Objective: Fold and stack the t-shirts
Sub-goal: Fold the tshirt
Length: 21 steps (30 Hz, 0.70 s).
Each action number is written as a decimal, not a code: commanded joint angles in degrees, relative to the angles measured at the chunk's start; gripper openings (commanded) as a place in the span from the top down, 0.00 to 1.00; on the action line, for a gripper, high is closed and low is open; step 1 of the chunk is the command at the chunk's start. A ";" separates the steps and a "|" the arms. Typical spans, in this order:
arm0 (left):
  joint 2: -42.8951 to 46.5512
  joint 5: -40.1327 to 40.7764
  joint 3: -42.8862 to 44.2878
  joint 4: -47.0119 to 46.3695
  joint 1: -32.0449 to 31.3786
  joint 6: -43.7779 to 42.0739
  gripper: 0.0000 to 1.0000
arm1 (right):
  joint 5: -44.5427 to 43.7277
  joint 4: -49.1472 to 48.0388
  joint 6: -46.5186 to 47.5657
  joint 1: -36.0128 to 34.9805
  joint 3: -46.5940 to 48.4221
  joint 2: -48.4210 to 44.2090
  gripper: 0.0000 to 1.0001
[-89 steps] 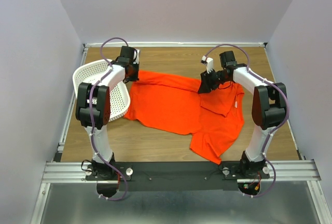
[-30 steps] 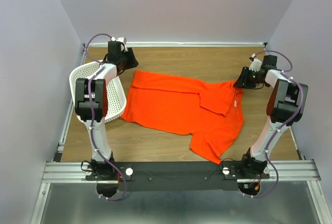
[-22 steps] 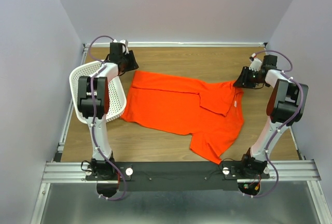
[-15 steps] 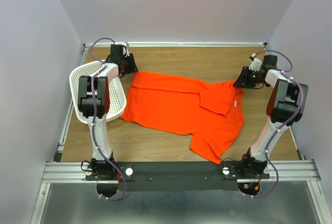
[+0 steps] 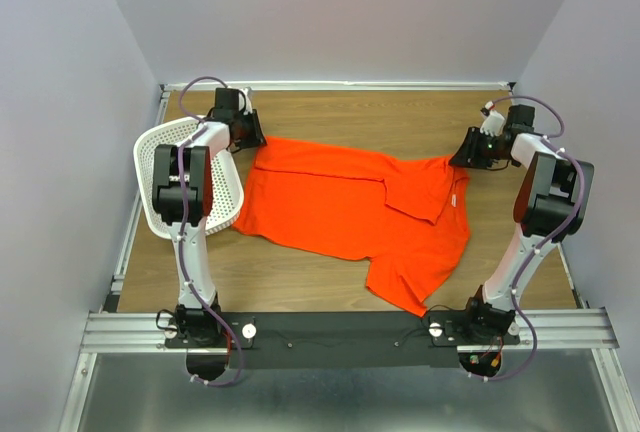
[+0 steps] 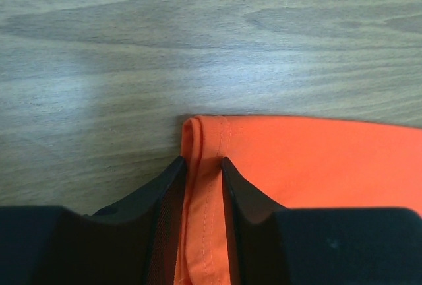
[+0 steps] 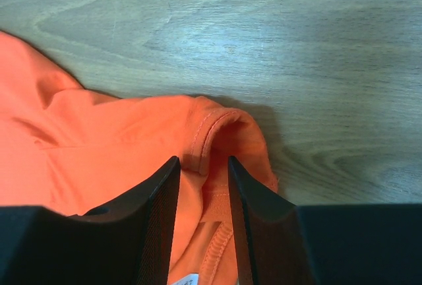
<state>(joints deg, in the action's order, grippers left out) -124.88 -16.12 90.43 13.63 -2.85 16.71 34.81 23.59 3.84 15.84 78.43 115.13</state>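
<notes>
The orange-red t-shirt (image 5: 350,207) lies spread on the wooden table, with one sleeve folded over near the right and its lower part trailing toward the front. My left gripper (image 5: 252,139) is at the shirt's far left corner. In the left wrist view the stitched hem of the t-shirt (image 6: 206,206) fills the gap of my left gripper (image 6: 201,166), which is closing on it. My right gripper (image 5: 463,159) is at the far right edge. There a fold by the collar of the t-shirt (image 7: 217,133) lies between the closing fingers of my right gripper (image 7: 204,166). A white neck label (image 7: 186,279) peeks out.
A white perforated basket (image 5: 160,147) stands tilted at the left, under my left arm. Bare wooden tabletop (image 5: 350,117) runs along the back and in front of the shirt. Grey walls enclose the table on three sides.
My left gripper has come down onto the shirt's far left corner and is closing on the hem. The right gripper and the shirt have stayed put over the last second.
</notes>
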 commanded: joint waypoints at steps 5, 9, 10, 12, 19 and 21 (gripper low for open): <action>-2.21 -4.45 2.82 2.28 0.13 -1.50 0.80 | 2.10 -0.48 -0.67 0.34 1.20 1.94 0.62; -3.09 -4.62 3.52 2.54 0.13 -1.50 0.91 | 2.72 -0.48 -0.67 0.34 1.02 1.76 0.64; -3.09 -4.71 3.70 2.63 0.13 -1.59 0.92 | 3.24 -0.48 -1.02 0.34 1.11 1.94 0.65; -3.09 -4.71 3.96 2.63 0.13 -1.51 0.94 | 4.38 -0.39 -1.37 0.34 1.37 2.38 0.72; -2.91 -3.48 4.40 2.54 0.30 -0.98 1.00 | 2.90 -0.30 -0.58 1.65 -1.61 -1.56 0.99; -2.83 -3.13 4.49 2.46 0.65 -0.63 1.00 | 2.63 -0.30 -0.41 3.23 -2.93 -2.63 0.99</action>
<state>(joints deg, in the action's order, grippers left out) -126.78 -19.03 93.36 15.59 -2.81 15.84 37.39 23.44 2.98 16.40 77.80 115.48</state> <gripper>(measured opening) 0.009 0.015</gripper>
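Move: The t-shirt's far-left corner is already between the left fingertips, about 1 cm ahead and 1 cm down, with the white basket's middle some 21 cm left and 11 cm back. The shirt's far-right corner sits between the right fingertips, about 1 cm ahead and 1 cm down. From the right hand, the shirt's white tag lies roughly 11 cm back and straight in line, and the folded flap about 10 cm left and 9 cm back. Both hands stay within about 1 cm and close fully, left first, pinching the t-shirt's two far corners. ##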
